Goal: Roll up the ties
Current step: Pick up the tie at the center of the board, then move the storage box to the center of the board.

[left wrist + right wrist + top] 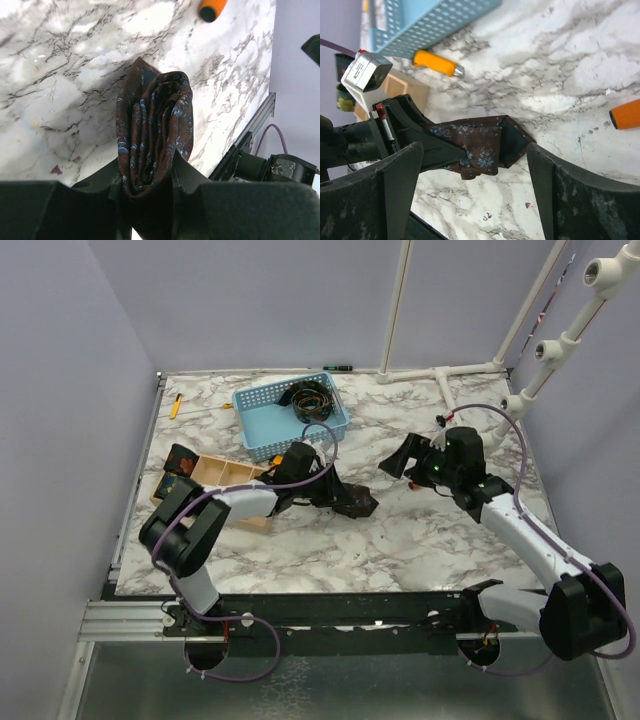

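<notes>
A rolled tie [155, 135], dark brown with small blue flowers, is pinched on edge between the fingers of my left gripper [147, 180], just above the marble table. In the top view this coil [360, 504] sits at the tip of the left gripper [345, 502], near the table's middle. The right wrist view shows the same tie [485, 142] with its pointed end loose on the right. My right gripper [475, 150] is open, its fingers wide apart and not touching the coil. In the top view the right gripper [405, 462] hangs apart from the coil, to its right.
A blue basket [262, 430] at the back holds a loose, dark coil [308, 397]. A wooden divided box [225, 480] lies under the left arm, with dark ties [180, 460] at its left end. An orange-handled tool [437, 62] and another orange object [626, 114] lie on the marble.
</notes>
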Controlling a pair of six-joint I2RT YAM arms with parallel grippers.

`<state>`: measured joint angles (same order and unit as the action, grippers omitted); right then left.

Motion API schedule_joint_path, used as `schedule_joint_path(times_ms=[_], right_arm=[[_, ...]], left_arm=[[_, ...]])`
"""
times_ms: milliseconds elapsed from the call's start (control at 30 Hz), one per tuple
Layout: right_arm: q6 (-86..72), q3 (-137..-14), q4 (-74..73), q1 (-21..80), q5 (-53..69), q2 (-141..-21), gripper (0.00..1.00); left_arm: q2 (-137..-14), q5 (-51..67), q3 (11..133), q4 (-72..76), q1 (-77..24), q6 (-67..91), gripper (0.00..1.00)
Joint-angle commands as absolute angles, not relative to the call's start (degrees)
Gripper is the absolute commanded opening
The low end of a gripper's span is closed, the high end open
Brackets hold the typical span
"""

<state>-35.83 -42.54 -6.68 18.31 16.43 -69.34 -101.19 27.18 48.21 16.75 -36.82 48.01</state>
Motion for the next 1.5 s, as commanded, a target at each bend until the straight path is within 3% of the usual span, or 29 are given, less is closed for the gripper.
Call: schedule_joint_path(times_ms=[0,167,367,667,1067,1267,1467], right_arm=[[-30.7,-45.1,-16.8,18.2,15.8,-64.5,0.89],[-34.4,-43.3,-9.5,20.1,24.5,-65.7,0.84],[-35.6,-51.9,-7.0,35.6,17.8,-76.3,0.83],[-44.7,-66.9,1.3,48.4,16.9,-100.4,0.78],[-45.4,-88.0,-14.1,51.7,10.3,-122.4,0.70],[-45.5,-83.8,-16.8,51.2,4.8,-124.0,0.59],[-46.3,-71.4,-14.0,48.2,0.5,-116.0,0.44]], left_arm=[[-89.2,20.3,49.4,3.2,-36.4,40.6,0.00],[-73.7,10.9,51.9,-13.1,-33.9,35.6,0.00],[-58.5,-8.2,62.5,-34.8,-31.9,29.1,0.00],[-48.2,-25.6,70.4,-43.5,-31.8,28.5,0.00],[-45.9,-24.0,65.4,-39.8,-31.8,28.7,0.00],[-45.5,-21.6,61.5,-37.9,-31.8,29.2,0.00],[-45.3,-18.0,58.3,-35.5,-31.8,29.7,0.00]])
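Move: From the left gripper, already holding the folded tie, the wooden tray's middle lies about 29 cm left, 3 cm ahead and 5 cm lower. The orange knife is roughly 13 cm left and 9 ahead of this gripper, the blue basket 13 left and 20 ahead. From the empty right gripper, the tray's right wall is about 28 cm left, 2 back and 12 down; on the way there, the held tie is some 13 cm left and 4 back. Lift the left gripper nearly 30 cm and carry the tie left about 25 cm to high above the tray, swinging the fingers counter-clockwise from rightward to forward, then start sinking, grip kept. Sweep the right gripper left to the tray's right wall, turning counter-clockwise, after a short rise down some 10 cm, and half close its fingers astride that wall while easing back right. ##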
